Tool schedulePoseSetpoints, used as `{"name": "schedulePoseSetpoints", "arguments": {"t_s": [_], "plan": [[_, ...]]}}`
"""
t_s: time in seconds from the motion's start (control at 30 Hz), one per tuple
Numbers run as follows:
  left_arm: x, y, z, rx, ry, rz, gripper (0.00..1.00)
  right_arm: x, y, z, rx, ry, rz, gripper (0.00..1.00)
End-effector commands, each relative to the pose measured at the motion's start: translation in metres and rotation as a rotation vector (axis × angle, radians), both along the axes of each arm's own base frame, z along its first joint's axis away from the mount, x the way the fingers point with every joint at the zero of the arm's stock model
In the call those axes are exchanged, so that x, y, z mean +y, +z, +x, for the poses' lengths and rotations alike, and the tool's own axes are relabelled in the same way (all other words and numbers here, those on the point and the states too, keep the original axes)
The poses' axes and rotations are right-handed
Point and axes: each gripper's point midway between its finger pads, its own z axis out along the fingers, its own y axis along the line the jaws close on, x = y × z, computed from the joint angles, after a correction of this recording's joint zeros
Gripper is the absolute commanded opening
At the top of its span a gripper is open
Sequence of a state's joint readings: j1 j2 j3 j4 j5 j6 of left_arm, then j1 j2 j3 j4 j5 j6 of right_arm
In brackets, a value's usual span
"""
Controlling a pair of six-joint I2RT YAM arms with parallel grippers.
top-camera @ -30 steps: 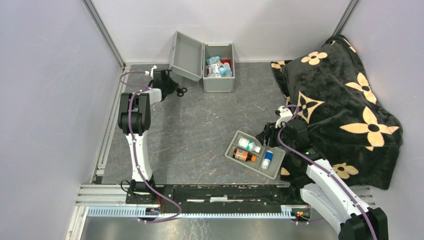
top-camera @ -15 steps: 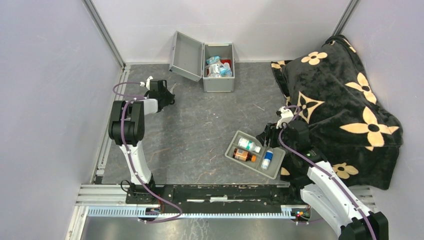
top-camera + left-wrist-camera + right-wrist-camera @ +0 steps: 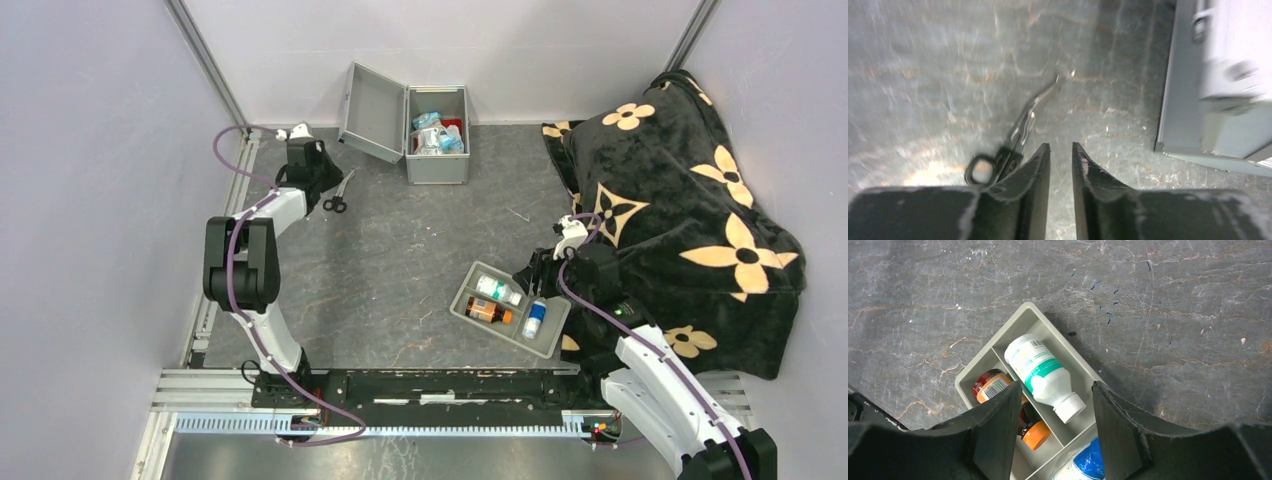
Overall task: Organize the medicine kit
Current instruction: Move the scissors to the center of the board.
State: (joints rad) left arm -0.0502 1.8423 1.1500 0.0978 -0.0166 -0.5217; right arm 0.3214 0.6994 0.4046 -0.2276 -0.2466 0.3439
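The medicine kit (image 3: 437, 160) stands open at the back of the table, its lid (image 3: 372, 112) swung out to the left and packets inside. Black-handled scissors (image 3: 337, 195) lie flat on the table left of it. My left gripper (image 3: 318, 180) hovers just beside them, narrowly open with nothing between its fingers; in the left wrist view the scissors (image 3: 1015, 140) lie left of the left gripper (image 3: 1060, 146), and the kit's lid (image 3: 1208, 100) is at right. My right gripper (image 3: 1057, 385) stands open above a white bottle (image 3: 1040, 372) in the grey tray (image 3: 1020, 317).
The divided tray (image 3: 468, 292) also holds an amber bottle with an orange cap (image 3: 487, 312) and a blue-labelled white bottle (image 3: 533, 320). A black flowered blanket (image 3: 680, 200) covers the right side. A metal rail (image 3: 222, 260) runs along the table's left edge.
The left arm moved slightly left carrying the scissors. Its gripper has parted, and the scissors now lie on the table. The right arm has barely moved.
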Motion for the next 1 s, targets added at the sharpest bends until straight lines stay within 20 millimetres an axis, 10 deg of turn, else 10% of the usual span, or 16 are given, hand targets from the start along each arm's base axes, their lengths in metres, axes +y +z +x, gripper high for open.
{"name": "schedulePoseSetpoints", "arguments": {"t_s": [0.0, 0.23, 0.97], "plan": [[0.007, 0.040, 0.020, -0.093, -0.109, 0.167, 0.32, 0.003, 0.002, 0.002, -0.014, 0.006, 0.014, 0.61], [-0.001, 0.002, 0.031, -0.035, -0.207, 0.193, 0.50, 0.001, -0.001, 0.000, -0.005, 0.013, -0.009, 0.62], [0.026, -0.070, 0.026, 0.186, -0.204, 0.355, 0.53, 0.001, -0.008, -0.014, 0.017, 0.038, -0.003, 0.63]]}}
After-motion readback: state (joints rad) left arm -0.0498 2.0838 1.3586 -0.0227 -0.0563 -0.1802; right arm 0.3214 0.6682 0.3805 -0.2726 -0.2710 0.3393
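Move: The scissors lie almost beneath the left hand, about 7 cm down, some 2 cm ahead and 1 cm left. The box's open lid has its middle about 17 cm ahead and 7 cm right of this hand, and the medicine box stands roughly 15 cm ahead and 22 cm right. From the right hand the scissors are about 21 cm ahead, 41 cm left and 10 cm down. The left hand rises about 4 cm, then sinks 10 cm over the scissors, fingers opening half wide, wrist rolling. ##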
